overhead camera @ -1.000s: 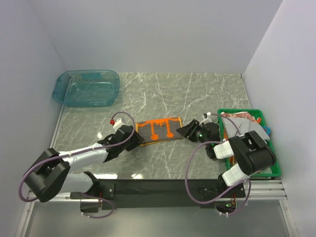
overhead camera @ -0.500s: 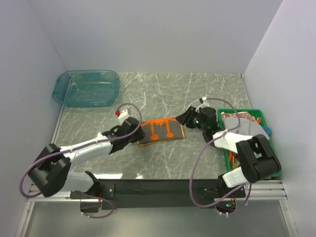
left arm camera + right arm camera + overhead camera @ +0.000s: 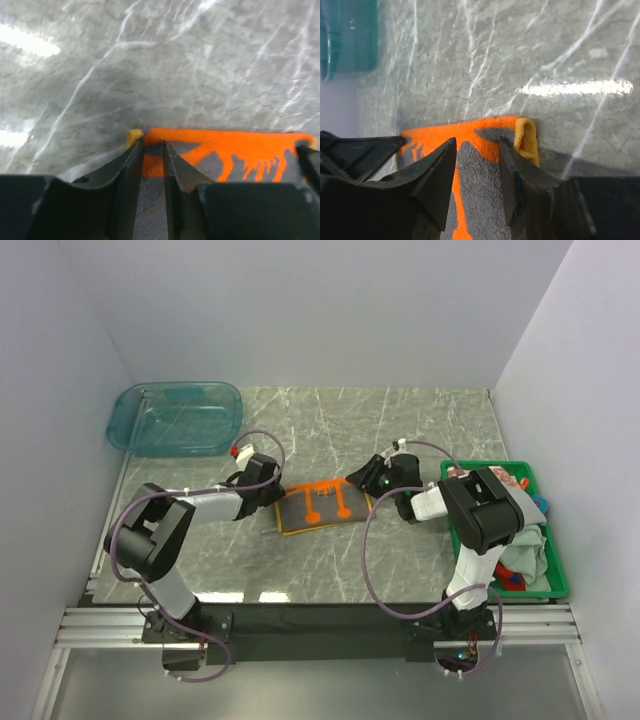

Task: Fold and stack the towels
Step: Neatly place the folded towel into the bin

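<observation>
A grey towel (image 3: 318, 506) with orange lines lies on the marble table, slightly askew. My left gripper (image 3: 272, 483) is at its far left corner. In the left wrist view the left gripper (image 3: 151, 145) has narrow jaws, with the towel (image 3: 235, 145) filling the gap between them at its yellow-edged corner. My right gripper (image 3: 362, 480) is at the far right corner. In the right wrist view the right gripper (image 3: 477, 145) stands wider, with the towel (image 3: 470, 127) between the fingers and the yellow hem bulging beside one of them. More towels (image 3: 535, 540) lie in the green crate.
The green crate (image 3: 480, 464) stands at the right edge, close to the right arm. A clear teal tub (image 3: 175, 418) sits at the back left. White walls close in the table on three sides.
Both grippers have moved away from the arm bases to the towel's far corners, and their jaws have narrowed onto it. The towel still lies askew.
</observation>
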Available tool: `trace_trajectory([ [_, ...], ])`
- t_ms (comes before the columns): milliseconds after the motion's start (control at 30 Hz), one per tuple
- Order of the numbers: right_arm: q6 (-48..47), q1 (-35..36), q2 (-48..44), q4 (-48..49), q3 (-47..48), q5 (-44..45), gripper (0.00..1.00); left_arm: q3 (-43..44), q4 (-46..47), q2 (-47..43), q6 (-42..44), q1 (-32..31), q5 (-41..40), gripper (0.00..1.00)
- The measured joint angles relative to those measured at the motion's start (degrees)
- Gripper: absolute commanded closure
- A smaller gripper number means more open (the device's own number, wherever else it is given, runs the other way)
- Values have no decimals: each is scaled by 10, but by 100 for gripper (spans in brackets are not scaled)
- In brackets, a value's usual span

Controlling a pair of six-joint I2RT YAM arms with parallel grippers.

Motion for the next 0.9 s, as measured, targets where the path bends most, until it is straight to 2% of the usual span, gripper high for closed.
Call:
trace_trajectory([
  [167,8,-6,4,30,-14,-2,54,-33,56,-5,-8,3,4,69],
  [300,-10,-7,-14,5,-14,7,54,-52,60,-28,-12,5,3,62],
  [367,-27,-6,-33,-21,-14,16,53,-53,34,-47,-10,5,-3,57],
  [467,-63,-1,-72,-83,-8,37,43,-54,-23,-95,-1,6,-19,46],
  [500,-79,2,-90,-108,-2,50,39,-53,-42,-114,2,7,-25,41],
  [533,-96,9,-107,-136,7,66,37,-53,-64,-137,6,7,-34,30],
  [700,-190,99,-174,-263,87,149,26,-25,-163,-239,31,24,-58,6],
  [800,-236,176,-182,-316,136,183,24,-9,-211,-280,46,61,-55,1],
  [900,-267,249,-170,-374,182,207,23,-3,-256,-316,64,108,-37,1],
])
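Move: The folded towel is under both hands at its far edge: its middle lies roughly 8 cm to the right of the left hand and 4 cm nearer the base, and about 7 cm to the right hand's left and 6 cm back from it, a centimetre lower for both. The empty blue bin's middle is some 25 cm left of the left hand and 21 cm farther out. The green basket lies around 32 cm to the right hand's right and 12 cm back. The folded towel's far corners are still under the fingertips of both hands; the right slides outward along the edge by about 2 cm while the left all but stays, then both come free. The left rises some 12 cm and swings as far left, opening wide; the right lifts about as high, crossing left and back over the towel's middle, rolling left side down, turning counter-clockwise and opening further. ##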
